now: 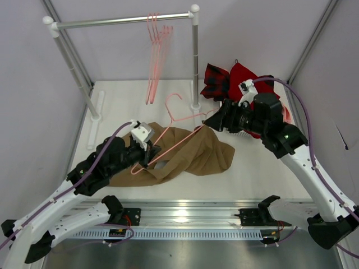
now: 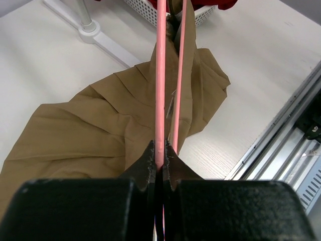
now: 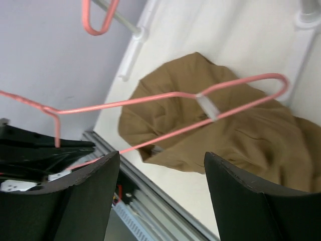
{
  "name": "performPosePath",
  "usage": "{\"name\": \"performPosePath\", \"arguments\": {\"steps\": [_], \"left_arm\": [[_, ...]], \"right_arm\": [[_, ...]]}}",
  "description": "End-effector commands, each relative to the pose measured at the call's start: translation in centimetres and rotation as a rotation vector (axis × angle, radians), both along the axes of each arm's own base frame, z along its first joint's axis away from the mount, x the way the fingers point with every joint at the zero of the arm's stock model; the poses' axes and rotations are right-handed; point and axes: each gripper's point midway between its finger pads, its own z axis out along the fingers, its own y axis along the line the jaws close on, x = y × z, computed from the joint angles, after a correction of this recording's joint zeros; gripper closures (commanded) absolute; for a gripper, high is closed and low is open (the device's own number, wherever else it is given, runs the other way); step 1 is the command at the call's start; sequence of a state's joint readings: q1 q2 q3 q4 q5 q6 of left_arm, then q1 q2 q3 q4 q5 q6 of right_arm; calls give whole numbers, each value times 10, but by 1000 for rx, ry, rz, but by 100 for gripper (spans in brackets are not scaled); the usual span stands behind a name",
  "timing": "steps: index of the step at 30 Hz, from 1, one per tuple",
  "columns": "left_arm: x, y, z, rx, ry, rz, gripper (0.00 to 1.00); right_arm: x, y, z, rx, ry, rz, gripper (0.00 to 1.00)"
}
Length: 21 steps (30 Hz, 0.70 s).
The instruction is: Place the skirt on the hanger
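Observation:
The tan skirt (image 1: 196, 154) lies crumpled on the white table, mid-front. A pink hanger (image 1: 185, 119) stretches across above it, hook pointing toward the rack. My left gripper (image 1: 150, 150) is shut on the hanger's near-left corner. In the left wrist view the pink wire (image 2: 160, 75) runs straight out from the closed left gripper (image 2: 161, 150) over the skirt (image 2: 100, 120). My right gripper (image 1: 216, 120) stands open beside the hanger's right end, holding nothing. From the right wrist the hanger (image 3: 165, 95) and skirt (image 3: 225, 135) lie beyond the spread right gripper (image 3: 160, 156).
A clothes rail (image 1: 123, 21) at the back carries several more pink hangers (image 1: 154, 39). A red garment (image 1: 244, 75) and plaid cloth (image 1: 216, 78) sit at the back right by a white basket (image 2: 145, 10). The rack's foot (image 2: 90, 30) and the aluminium frame (image 1: 179, 216) bound the table.

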<state>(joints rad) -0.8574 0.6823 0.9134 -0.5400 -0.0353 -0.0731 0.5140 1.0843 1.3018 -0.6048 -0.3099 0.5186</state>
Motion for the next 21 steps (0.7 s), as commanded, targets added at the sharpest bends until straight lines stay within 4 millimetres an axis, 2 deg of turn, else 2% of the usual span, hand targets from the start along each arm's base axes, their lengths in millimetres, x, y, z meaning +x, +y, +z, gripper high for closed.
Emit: {"name": "performPosePath", "arguments": {"steps": [1,3,5,8,10,11,12,13,14,15,17,19,21], "left_arm": [[15,-7,31,-72,-101,26,100],[19,-9,29,-67,-96,38,100],[23,-11,30,-67,-91,50,100],[28,-13,28,-60,-86,68,100],[31,-16,23,-56,-68,79,100],[33,-18,24,-64,-66,79,100],[34,-21,23,-67,-59,78,100],[35,-23,22,-80,-46,81,100],[36,-26,24,-94,-44,80,100],[37,-30,23,-99,-37,75,100],[39,-36,21,-106,-19,74,100],[39,-41,21,-114,-21,65,100],[39,-44,18,-112,-23,58,100]], "right_arm": [[-5,30,39,192,-98,92,26],[-12,40,38,142,-153,117,25],[-3,38,24,78,-145,54,24],[-2,45,24,153,-83,26,24],[-2,55,24,277,-30,6,24],[-8,58,33,336,-40,25,24],[-11,64,49,413,-95,49,24],[-11,67,40,416,-101,47,24],[-18,74,40,416,-109,58,23],[-13,75,33,390,-112,18,23],[-15,83,31,338,-136,24,24],[-9,88,15,277,-106,2,27],[-12,96,21,299,-125,21,27]]}}
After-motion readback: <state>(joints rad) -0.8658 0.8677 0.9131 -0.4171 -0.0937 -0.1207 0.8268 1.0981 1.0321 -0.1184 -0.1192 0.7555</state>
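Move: The left hand still grips the near-left part of the hanger; the hanger's middle lies about 6 cm ahead and 8 cm to its right. From the right hand, already open, that middle is some 15 cm left, 9 cm back and slightly below. From the right hand, the brown skirt's middle lies roughly 15 cm left, 16 cm back and 24 cm down; the red clothes, 20 cm right and 6 cm ahead. The open right hand sweeps about 9 cm left along the hanger towards the left gripper, which brings it forward-right. ##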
